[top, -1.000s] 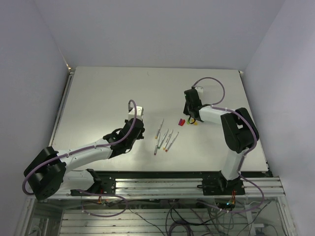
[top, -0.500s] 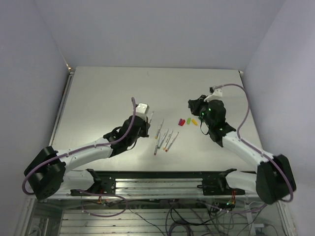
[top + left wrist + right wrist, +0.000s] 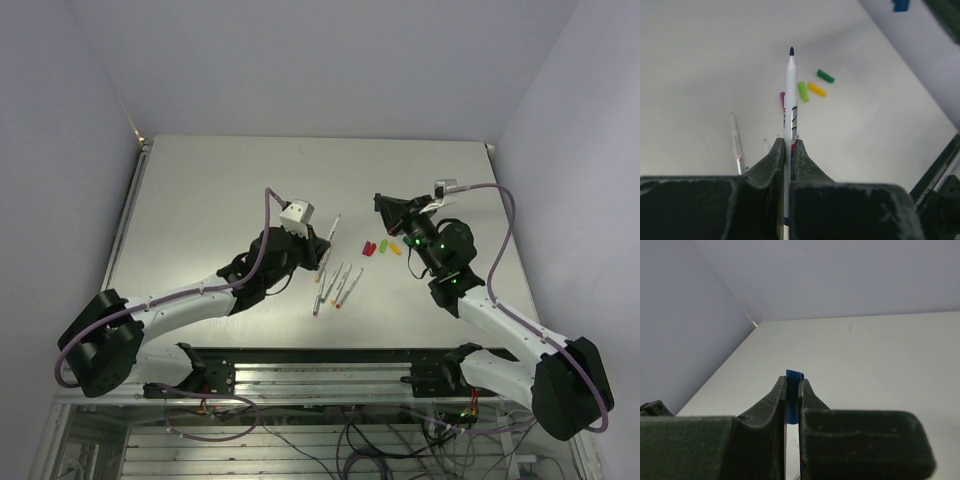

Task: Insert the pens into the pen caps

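My left gripper [image 3: 788, 142] is shut on a white pen [image 3: 790, 95] that points up and away, dark tip [image 3: 791, 51] bare. In the top view this gripper [image 3: 322, 254] hovers just left of several pens [image 3: 335, 285] lying on the table. My right gripper [image 3: 792, 382] is shut on a blue pen cap [image 3: 794, 377], raised above the table at the right [image 3: 381, 203]. Loose caps lie between the arms: magenta-red [image 3: 782, 97], light green [image 3: 803, 91], yellow [image 3: 816, 89] and green [image 3: 825, 76].
The white table [image 3: 220, 190] has a metal rail [image 3: 130, 230] along its left edge and a framed front edge [image 3: 350, 352] by the arm bases. Grey walls stand close at the back and on both sides.
My left gripper has risen and moved right with the pen, which now tilts up toward the right gripper. The right arm has swung round and lifted the blue cap high above the table.
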`<action>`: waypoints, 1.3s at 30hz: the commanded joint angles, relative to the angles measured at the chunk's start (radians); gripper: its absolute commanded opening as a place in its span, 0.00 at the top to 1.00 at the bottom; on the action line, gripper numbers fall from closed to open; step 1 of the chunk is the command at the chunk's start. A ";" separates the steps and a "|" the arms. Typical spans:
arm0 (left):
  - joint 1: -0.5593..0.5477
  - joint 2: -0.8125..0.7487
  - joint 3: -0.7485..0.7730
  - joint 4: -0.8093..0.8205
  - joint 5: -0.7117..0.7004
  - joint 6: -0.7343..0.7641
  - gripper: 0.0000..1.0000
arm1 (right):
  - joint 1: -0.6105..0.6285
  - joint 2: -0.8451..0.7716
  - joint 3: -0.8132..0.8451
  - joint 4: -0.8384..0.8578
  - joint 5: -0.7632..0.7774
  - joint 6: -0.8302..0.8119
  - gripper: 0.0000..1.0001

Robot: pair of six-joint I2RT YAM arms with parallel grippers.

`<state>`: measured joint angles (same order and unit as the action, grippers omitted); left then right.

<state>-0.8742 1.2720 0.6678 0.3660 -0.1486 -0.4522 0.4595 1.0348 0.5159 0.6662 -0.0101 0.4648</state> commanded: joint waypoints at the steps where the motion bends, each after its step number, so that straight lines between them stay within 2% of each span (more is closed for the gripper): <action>1: -0.005 0.035 0.023 0.220 0.093 -0.061 0.93 | 0.003 0.042 0.000 0.186 -0.037 -0.001 1.00; 11: -0.006 -0.016 -0.012 0.342 0.150 -0.055 0.93 | 0.004 0.144 -0.073 0.559 -0.071 0.123 1.00; 18: -0.006 -0.065 -0.040 0.345 0.184 -0.054 0.93 | 0.012 0.232 -0.086 0.780 -0.072 0.214 1.00; 24: -0.006 -0.086 -0.065 0.358 0.193 -0.048 0.93 | 0.063 0.269 -0.073 0.835 -0.064 0.210 1.00; 39: -0.006 -0.111 -0.068 0.354 0.224 -0.004 0.93 | 0.136 0.266 -0.052 0.811 -0.040 0.174 1.00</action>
<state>-0.8742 1.1912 0.6117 0.6704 0.0357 -0.4793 0.5838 1.3060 0.4393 1.4471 -0.0711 0.6678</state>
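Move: The blue cap that the left hand's pen is meant for is held in the right hand's fingertips, about 11 cm to the right of the left hand, 6 cm ahead and 9 cm above. On the table, roughly 17 cm below the left hand, a loose pen lies some 6 cm ahead and 1 cm to the left, and the red cap 10 cm ahead and 11 cm to the right. The right hand already has the blue cap at its finger pads. Pen tip and blue cap come close together; no touch can be made out. The left hand, still gripping the pen, rises about 8 cm, drifting slightly right and then back, fingers tilting up some 20 degrees. The right hand keeps hold of the cap, climbs about 6 cm, then swings 5 cm left and a little back towards the pen, its fingers tilting upward too. ##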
